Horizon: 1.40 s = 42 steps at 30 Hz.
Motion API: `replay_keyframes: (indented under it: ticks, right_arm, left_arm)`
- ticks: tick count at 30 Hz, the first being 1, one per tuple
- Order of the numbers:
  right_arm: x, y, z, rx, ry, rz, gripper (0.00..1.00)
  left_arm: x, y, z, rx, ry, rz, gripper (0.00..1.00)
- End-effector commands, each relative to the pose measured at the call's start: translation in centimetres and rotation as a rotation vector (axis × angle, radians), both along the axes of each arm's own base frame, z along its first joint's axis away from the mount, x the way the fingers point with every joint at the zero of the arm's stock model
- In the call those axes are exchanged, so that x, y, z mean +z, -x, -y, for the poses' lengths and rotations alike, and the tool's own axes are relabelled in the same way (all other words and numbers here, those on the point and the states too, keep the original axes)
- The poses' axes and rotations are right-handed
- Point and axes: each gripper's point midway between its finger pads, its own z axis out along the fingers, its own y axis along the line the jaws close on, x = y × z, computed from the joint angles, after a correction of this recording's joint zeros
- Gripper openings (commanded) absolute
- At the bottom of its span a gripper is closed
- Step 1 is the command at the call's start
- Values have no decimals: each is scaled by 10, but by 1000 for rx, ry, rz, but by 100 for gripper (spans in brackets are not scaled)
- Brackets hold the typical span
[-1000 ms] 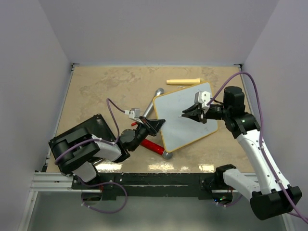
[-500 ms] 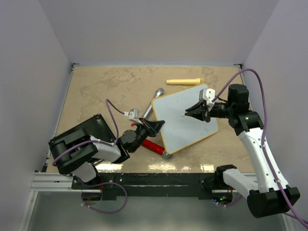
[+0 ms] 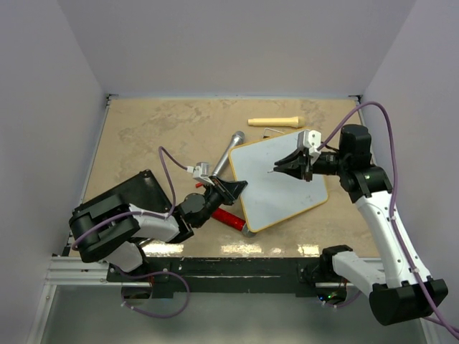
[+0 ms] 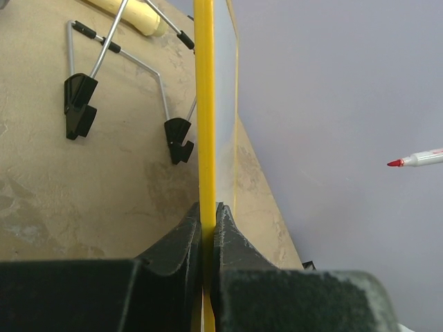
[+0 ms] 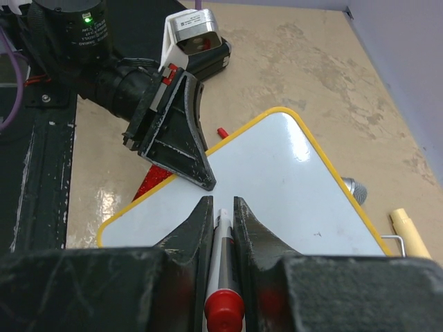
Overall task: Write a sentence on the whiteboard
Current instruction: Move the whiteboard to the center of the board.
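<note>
The whiteboard (image 3: 280,188) is a glossy white panel with a yellow frame, held up tilted above the middle of the table. My left gripper (image 3: 234,188) is shut on its left edge; in the left wrist view the frame (image 4: 204,104) runs straight between the closed jaws of that gripper (image 4: 208,211). My right gripper (image 3: 282,169) hovers over the board's far half, shut on a red-capped marker (image 5: 223,277) whose red tip (image 4: 396,163) points left, clear of the surface. No sentence shows on the board (image 5: 277,180), only a small dark speck.
A pale yellow stick (image 3: 274,121) lies behind the board, and a grey metal rod (image 3: 228,149) leans by its left corner. A red object (image 3: 226,217) pokes out under the near edge. Black-tipped wire feet (image 4: 82,104) stand behind the board. A black flat box (image 3: 136,190) sits left.
My right gripper has drawn back slightly right and up with the marker. The board has turned a little in my left gripper's hold, its far corner shifting right.
</note>
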Motion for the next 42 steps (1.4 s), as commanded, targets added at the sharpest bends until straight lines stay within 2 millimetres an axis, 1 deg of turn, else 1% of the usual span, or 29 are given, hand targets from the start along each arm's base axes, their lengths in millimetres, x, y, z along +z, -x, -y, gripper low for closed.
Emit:
replay_keyframes:
  ticks: [1,3,7,11,14,18,21,26,30,33,36,38,41,42]
  right_arm:
    - [4,-3,-6,-17,-17,31,0]
    - [2,-4,-10,-24,-19,32,0]
    - [-4,0,-21,-7,-5,31,0]
    - [-5,3,-29,17,7,30,0]
    - [-3,9,-37,44,4,34,0]
    - [-11,9,-39,31,18,33,0]
    - [-16,5,-40,14,29,40,0]
    - [-14,5,-41,22,28,58,0]
    - [-20,5,-42,29,29,61,0]
    - [-17,5,-41,27,28,72,0]
    - [-15,2,-45,28,23,84,0]
    - [-15,-3,-48,18,21,81,0]
    - [-10,-6,-54,22,11,83,0]
    - [-6,-5,-56,24,5,90,0]
  left_arm:
    - [-6,9,3,-50,-92,46,0]
    - [-7,9,4,-53,-92,44,0]
    - [-10,10,4,-55,-73,39,0]
    - [-11,11,6,-61,-62,35,0]
    - [-10,11,7,-63,-51,33,0]
    - [-16,12,8,-65,-53,20,0]
    - [-16,13,7,-65,-48,16,0]
    - [-16,13,5,-56,-47,13,0]
    - [-16,14,3,-55,-38,9,0]
    - [-19,15,3,-58,-36,0,0]
    - [-20,15,5,-61,-23,-5,0]
    - [-22,16,6,-64,-21,-12,0]
    - [-23,16,7,-65,-16,-18,0]
    - [-23,16,8,-66,-15,-19,0]
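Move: My left hand already grips the whiteboard by its left edge; the board's middle lies about 10 cm to this hand's right and 1 cm ahead, level with it. The red microphone is roughly 4 cm back, 6 cm left and 14 cm below, the grey microphone some 18 cm ahead and 5 cm left, equally low. From my right hand, still holding the marker, the whiteboard's middle is about 2 cm ahead, 1 cm right and 13 cm below. I swing my right hand, marker kept pinched, about 5 cm left over the whiteboard towards its held edge, mostly early on, bowing slightly back and returning, while it sinks some 2.5 cm. My left hand keeps its grip on that edge and eases the board down by about 1.5 cm, late in the move, drawing slightly back with a very slight downward tip. ##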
